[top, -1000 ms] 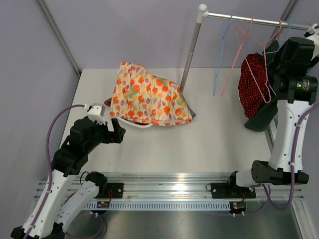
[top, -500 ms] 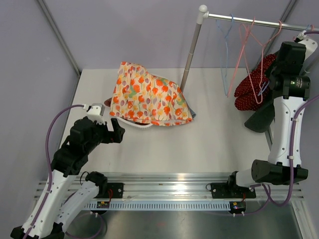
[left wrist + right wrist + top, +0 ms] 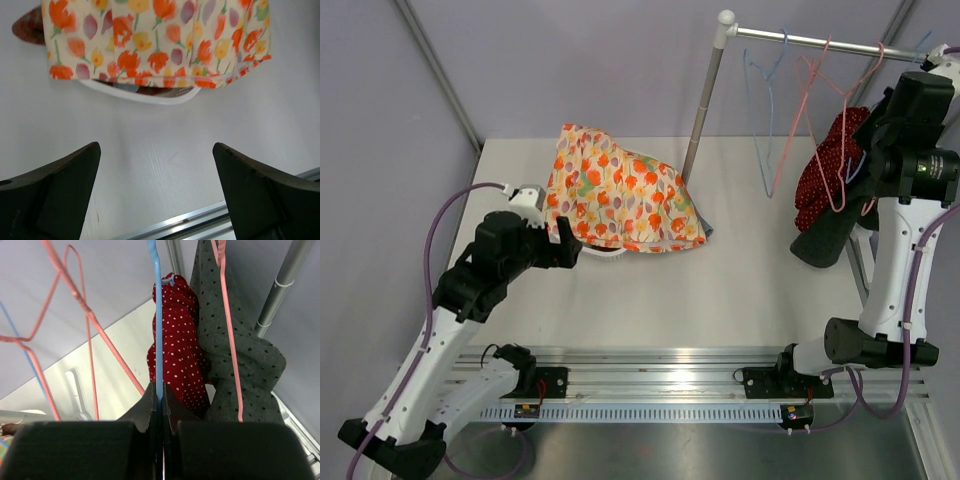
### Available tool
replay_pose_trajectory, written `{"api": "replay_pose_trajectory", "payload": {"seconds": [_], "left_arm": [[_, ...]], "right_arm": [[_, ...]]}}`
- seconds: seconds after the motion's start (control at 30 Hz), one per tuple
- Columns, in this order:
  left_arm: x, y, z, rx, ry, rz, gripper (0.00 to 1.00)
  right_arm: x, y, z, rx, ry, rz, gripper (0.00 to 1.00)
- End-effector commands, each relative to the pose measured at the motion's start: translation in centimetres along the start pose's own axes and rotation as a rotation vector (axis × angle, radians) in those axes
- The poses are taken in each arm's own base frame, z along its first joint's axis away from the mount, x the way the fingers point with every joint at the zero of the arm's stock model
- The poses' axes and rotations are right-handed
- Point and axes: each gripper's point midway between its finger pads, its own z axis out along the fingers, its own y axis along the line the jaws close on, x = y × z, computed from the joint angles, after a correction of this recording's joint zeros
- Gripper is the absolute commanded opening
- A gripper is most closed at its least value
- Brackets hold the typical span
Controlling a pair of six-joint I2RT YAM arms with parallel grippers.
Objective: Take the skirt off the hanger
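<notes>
A red white-dotted skirt [image 3: 825, 165] hangs on a blue wire hanger [image 3: 853, 166] at the right end of the rail [image 3: 820, 42]. My right gripper [image 3: 876, 150] is raised beside it. In the right wrist view the gripper [image 3: 159, 392] is shut on the blue hanger's wire [image 3: 157, 315], with the red skirt [image 3: 180, 350] hanging just beyond the fingers. My left gripper [image 3: 568, 243] is open and empty, low over the table at the near edge of a floral skirt [image 3: 620, 190]. In the left wrist view the gripper [image 3: 155, 146] faces that skirt [image 3: 155, 40].
A grey dotted garment [image 3: 235, 360] hangs on a pink hanger [image 3: 223, 300] right of the red skirt. Empty pink [image 3: 800, 110] and blue [image 3: 760, 120] hangers hang on the rail. The rail's pole [image 3: 705, 100] stands mid-table. A white hanger [image 3: 140, 96] sticks out under the floral skirt.
My left arm has moved forward and right, up to the floral skirt's edge. The right gripper and its hanger swung, and the red skirt and loose hangers shifted along with it.
</notes>
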Motion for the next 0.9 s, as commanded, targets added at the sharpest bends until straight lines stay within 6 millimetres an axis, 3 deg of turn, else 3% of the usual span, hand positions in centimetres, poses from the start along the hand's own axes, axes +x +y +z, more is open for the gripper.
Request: {"api": "replay_pose_trajectory", "payload": {"seconds": [0.0,0.07,0.13,0.2,0.23,0.27,0.3,0.37,0.4,0.43,0.47,0.53,0.57,0.63,0.67,0.8,0.87], "left_arm": [[-7.1,-4.0,-0.1,0.115,-0.158,0.010,0.99],[-9.3,-5.8,-0.2,0.148,-0.199,0.019,0.99],[-9.9,-7.7,0.9,0.192,-0.191,0.031,0.99],[-11.5,-10.3,0.8,0.288,-0.225,0.040,0.99],[-11.3,-12.0,1.4,0.340,-0.208,0.057,0.99],[-11.5,-13.7,1.3,0.407,-0.205,0.072,0.99],[-13.0,-15.7,0.5,0.478,-0.249,0.087,0.99],[-12.2,-20.4,0.8,0.608,-0.223,0.164,0.99],[-13.8,-22.6,-0.6,0.673,-0.273,0.192,0.99],[-13.0,-25.5,-1.6,0.755,-0.275,0.257,0.99],[-11.5,-27.9,-0.1,0.803,-0.223,0.299,0.99],[-12.0,-32.8,-2.6,0.943,-0.267,0.355,0.99],[-11.2,-34.8,-2.0,0.988,-0.247,0.372,0.99],[-12.1,-38.3,-3.9,1.108,-0.305,0.357,0.99],[-11.0,-39.7,-3.1,1.149,-0.281,0.360,0.99],[-12.0,-43.3,-4.2,1.264,-0.360,0.299,0.99],[-11.0,-44.6,-4.8,1.327,-0.364,0.299,0.99]], "right_arm": [[-5.9,1.5,-3.5,-0.061,-0.188,0.023,0.00],[-6.5,2.0,-3.9,-0.069,-0.201,0.012,0.00],[-7.3,2.0,-5.1,-0.082,-0.225,0.024,0.00],[-7.3,1.7,-5.7,-0.080,-0.231,0.029,0.00],[-7.6,1.3,-7.0,-0.081,-0.253,0.036,0.00],[-6.9,0.9,-6.9,-0.070,-0.240,0.031,0.00],[-6.9,0.7,-7.3,-0.071,-0.249,0.033,0.00],[-6.9,-0.1,-9.4,-0.079,-0.278,0.043,0.00],[-6.2,-0.3,-9.4,-0.079,-0.263,0.037,0.00],[-6.2,-0.8,-10.8,-0.088,-0.281,0.043,0.00],[-5.5,-1.1,-11.0,-0.087,-0.267,0.037,0.00],[-5.4,-1.9,-13.0,-0.093,-0.288,0.052,0.00],[-4.5,-2.3,-13.1,-0.088,-0.268,0.047,0.00],[-3.9,-3.0,-15.0,-0.103,-0.270,0.063,0.00],[-2.8,-3.2,-15.3,-0.108,-0.240,0.062,0.00],[-0.6,-3.0,-17.8,-0.194,-0.197,0.106,0.00],[0.8,-2.3,-19.0,-0.271,-0.158,0.124,0.00]]}}
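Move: The right hand already pinches the blue hanger; the dotted red skirt clipped to it hangs roughly 5 cm ahead of the hand, 4 cm left and 16 below. The dark green garment hangs about 4 cm right of the skirt and slightly lower, and an empty pink hanger about 6 cm left of the hand, 2 cm ahead and 5 below. From the empty left hand the skirt is some 55 cm right and 18 ahead, about level. The right hand keeps its pinch on the blue hanger, lifts about 5 cm and then draws it back some 17 cm from the rail, edging left near the end while the fingertips tilt up a little. Meanwhile the open left hand starts forward and up, then sweeps about 39 cm right and 15 up towards the dotted skirt, curving back on the way and turning some 60 degrees clockwise, its fingers still wide open and not yet on the cloth. ##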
